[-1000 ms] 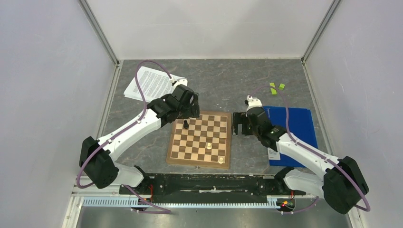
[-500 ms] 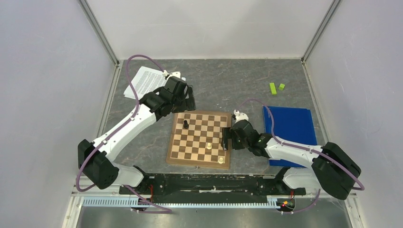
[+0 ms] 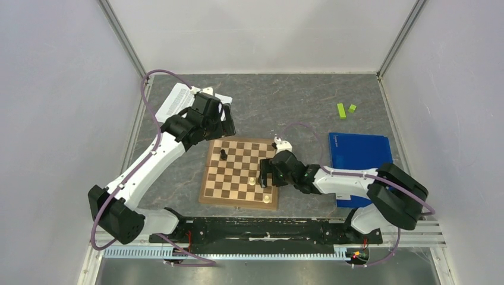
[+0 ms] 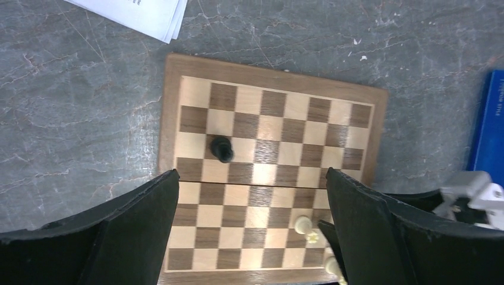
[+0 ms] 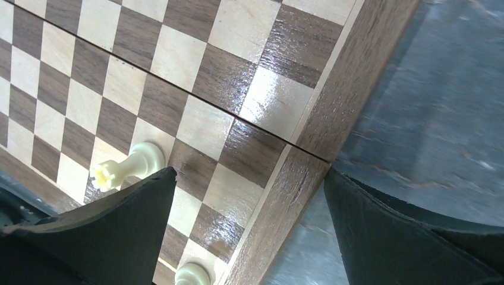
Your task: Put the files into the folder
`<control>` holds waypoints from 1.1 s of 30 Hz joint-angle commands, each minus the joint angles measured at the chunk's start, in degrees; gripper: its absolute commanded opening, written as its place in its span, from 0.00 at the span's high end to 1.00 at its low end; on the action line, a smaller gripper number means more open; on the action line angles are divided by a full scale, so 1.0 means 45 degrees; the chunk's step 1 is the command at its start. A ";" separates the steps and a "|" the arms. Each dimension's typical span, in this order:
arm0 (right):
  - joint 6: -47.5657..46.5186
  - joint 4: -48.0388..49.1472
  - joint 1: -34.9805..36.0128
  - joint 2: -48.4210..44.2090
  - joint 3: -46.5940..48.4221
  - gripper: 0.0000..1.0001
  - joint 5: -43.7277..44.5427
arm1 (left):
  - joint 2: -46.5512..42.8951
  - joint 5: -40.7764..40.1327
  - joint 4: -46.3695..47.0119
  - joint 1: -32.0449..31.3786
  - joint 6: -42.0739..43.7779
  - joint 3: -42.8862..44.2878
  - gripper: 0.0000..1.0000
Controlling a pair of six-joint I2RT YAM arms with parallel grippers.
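The files, white printed sheets, lie at the table's back left, partly under my left arm; one corner shows in the left wrist view. The folder, flat and bright blue, lies closed at the right, and its edge is visible. My left gripper hangs open above the chessboard's far edge, holding nothing. My right gripper stands open low across the board's right rim, one finger over the squares and one over the table.
The wooden chessboard lies between files and folder, carrying a black pawn and two white pieces. Two small green blocks lie behind the folder. Enclosure walls stand on both sides and at the back.
My right gripper has swept left from beside the folder onto the board's right edge, and the chessboard has slid left. My left gripper has drawn back and left towards the files.
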 commanded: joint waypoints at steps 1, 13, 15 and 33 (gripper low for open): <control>0.0737 0.0421 0.0577 0.1244 0.0983 0.02 -0.0773 | -0.0817 0.0315 -0.0146 0.0367 0.0478 0.0378 0.01; 0.0893 0.0407 0.1775 0.5184 0.5068 0.02 -0.1454 | -0.1331 0.0758 -0.0183 0.0902 0.0790 0.0392 0.01; 0.0911 0.0269 0.1970 0.5764 0.5777 0.02 -0.1461 | -0.1404 0.0778 -0.0228 0.0955 0.0832 0.0410 0.01; -0.0300 0.0096 0.2715 1.1520 1.3682 0.02 -0.2612 | -0.1874 0.0755 -0.0551 0.1471 0.1212 0.0588 0.01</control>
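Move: The chessboard's middle is about 11 cm left of the right hand and 2 cm ahead, with its right-hand edge already between the fingers. On the board the white rook stands some 6 cm left and 2 cm back, the second white piece about 8 cm back and 1 cm left, and the black piece roughly 16 cm left and 7 cm ahead. From the left hand the board's middle is some 8 cm back, 3 cm right and 19 cm below. Still bearing against the chessboard's right-hand edge near the fold with one open fingertip, the right hand pushes the board along the table to the left, nearly 28 cm in one quick sweep, edging 3 cm forward towards the end and swinging some 15 degrees counter-clockwise. The empty left hand, above the board, eases about 3 cm left and 3 cm up, fingers open. ##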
